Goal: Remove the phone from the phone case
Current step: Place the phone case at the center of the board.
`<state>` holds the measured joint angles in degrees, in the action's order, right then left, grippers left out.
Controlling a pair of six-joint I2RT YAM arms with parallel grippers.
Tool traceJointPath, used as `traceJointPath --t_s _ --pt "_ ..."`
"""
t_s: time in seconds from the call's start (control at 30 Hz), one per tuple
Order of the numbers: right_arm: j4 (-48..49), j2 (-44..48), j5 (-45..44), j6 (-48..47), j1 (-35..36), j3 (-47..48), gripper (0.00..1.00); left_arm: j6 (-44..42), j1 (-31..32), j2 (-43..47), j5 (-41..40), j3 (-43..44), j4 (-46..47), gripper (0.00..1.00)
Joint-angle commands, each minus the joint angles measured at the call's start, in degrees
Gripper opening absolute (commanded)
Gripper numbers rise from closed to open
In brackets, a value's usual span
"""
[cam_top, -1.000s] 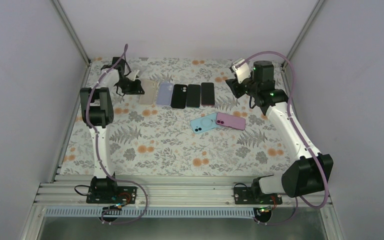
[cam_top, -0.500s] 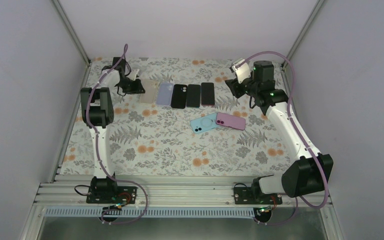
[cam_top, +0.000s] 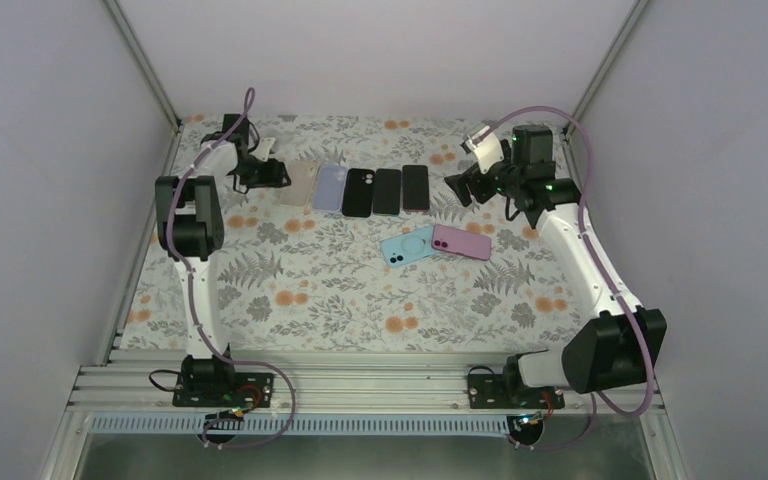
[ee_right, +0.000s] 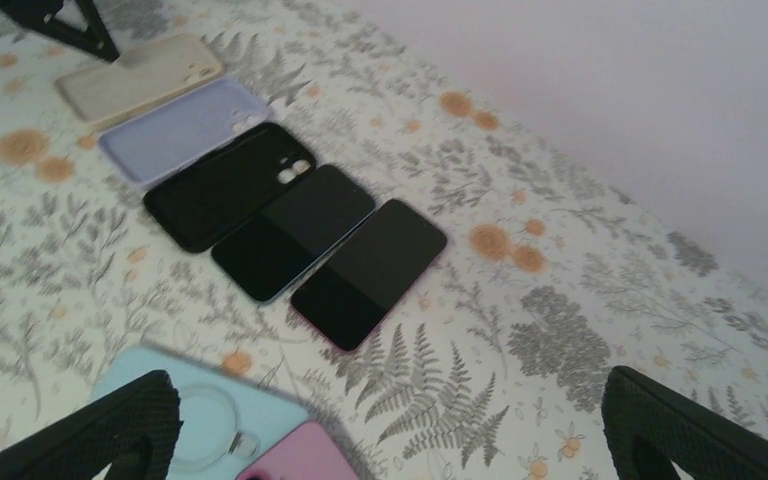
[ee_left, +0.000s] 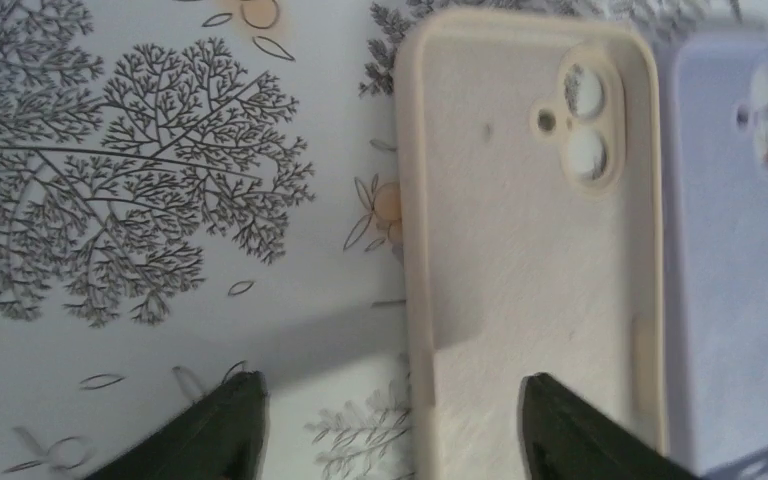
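A row lies at the back of the table: an empty beige case [cam_top: 297,183], a lavender case [cam_top: 330,187], a black case [cam_top: 358,192] and two bare phones, screens up [cam_top: 387,190] [cam_top: 415,187]. Nearer the middle, a light blue cased phone [cam_top: 407,245] and a pink cased phone [cam_top: 462,242] lie back up, touching. My left gripper [ee_left: 390,430] stands open low over the beige case [ee_left: 530,250], straddling its left edge. My right gripper [ee_right: 390,440] hangs wide open and holds nothing, above the table to the right of the pink-edged phone [ee_right: 370,272].
The floral cloth [cam_top: 300,290] covers the table, with white walls on three sides and slanted frame posts at the back corners. The lavender case [ee_left: 735,250] lies right beside the beige one. The arm bases stand on the rail at the near edge.
My left gripper has opened from shut at the beige case's edge. My right gripper has opened wider.
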<state>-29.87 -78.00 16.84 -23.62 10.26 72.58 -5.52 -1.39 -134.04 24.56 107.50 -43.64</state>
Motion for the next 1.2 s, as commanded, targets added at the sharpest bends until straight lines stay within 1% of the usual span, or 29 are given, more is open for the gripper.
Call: traceJointPath --t_s 0.0,0.03,0.07,0.1,0.27,0.47,0.63,0.8,1.0,1.17 --pt "-6.79 -1.72 8.39 -8.43 -2.29 -0.02 0.99 -0.58 -1.16 4.06 -1.77 -2.73 -0.54 0.75" --pt "-8.70 -2.51 10.03 -10.52 -2.82 0.25 0.99 -1.12 -1.16 5.08 -0.60 -3.04 -0.38 0.91" --pt "-10.76 -3.47 11.60 -12.65 -3.44 0.68 0.99 -1.72 -1.11 6.03 0.30 -3.27 -0.21 0.99" --pt "-12.88 -4.47 13.27 -14.91 -4.16 1.26 0.99 -2.28 -1.08 7.10 1.07 -3.55 -0.08 1.00" --pt "-24.07 -9.96 18.25 -27.42 -7.37 5.64 0.99 -5.95 -0.59 12.47 3.65 -4.67 0.98 1.00" --pt "-29.58 -15.19 14.19 -40.84 -9.26 6.35 0.99 -9.22 0.87 18.62 6.31 -6.02 2.01 1.00" --pt "-28.92 -20.82 10.19 -46.29 -9.65 6.47 1.00 -10.56 2.60 23.80 8.44 -8.80 4.51 1.00" --pt "-25.62 -24.80 8.23 -48.44 -9.64 6.17 0.99 -10.04 3.74 27.66 9.94 -10.48 6.35 1.00" --pt "-20.26 -27.63 7.09 -51.34 -9.45 2.87 1.00 -9.20 4.41 29.09 11.04 -11.36 6.88 1.00" --pt "-18.93 -31.42 7.17 -51.71 -9.37 3.56 1.00 -8.90 4.88 29.07 11.83 -12.32 7.38 1.00"
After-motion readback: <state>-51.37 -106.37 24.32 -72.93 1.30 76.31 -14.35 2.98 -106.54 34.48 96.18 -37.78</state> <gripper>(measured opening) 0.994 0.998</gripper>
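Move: The pink phone lies about 26 cm below the right hand, some 4 cm nearer the base and 3 cm to its right. The blue case sits about 11 cm left and 5 cm back of that hand, and the nearest dark phone of the row 14 cm ahead and 8 cm left. The left hand is low at the beige case: its middle is about 6 cm right, 3 cm ahead and 2 cm below, the lilac case 15 cm right and 2 cm ahead. Down some 20 cm onto the pink phone's place goes the right hand, easing about 4 cm right and first drawing slightly back, its wrist turning counter-clockwise and tipping down to look at the phone; its fingers stay wide open, still clear of it. Meanwhile the left fingers finish opening at the beige case's left edge and rise about 19 cm off it, drifting right and back as they tilt up some 25 degrees. ##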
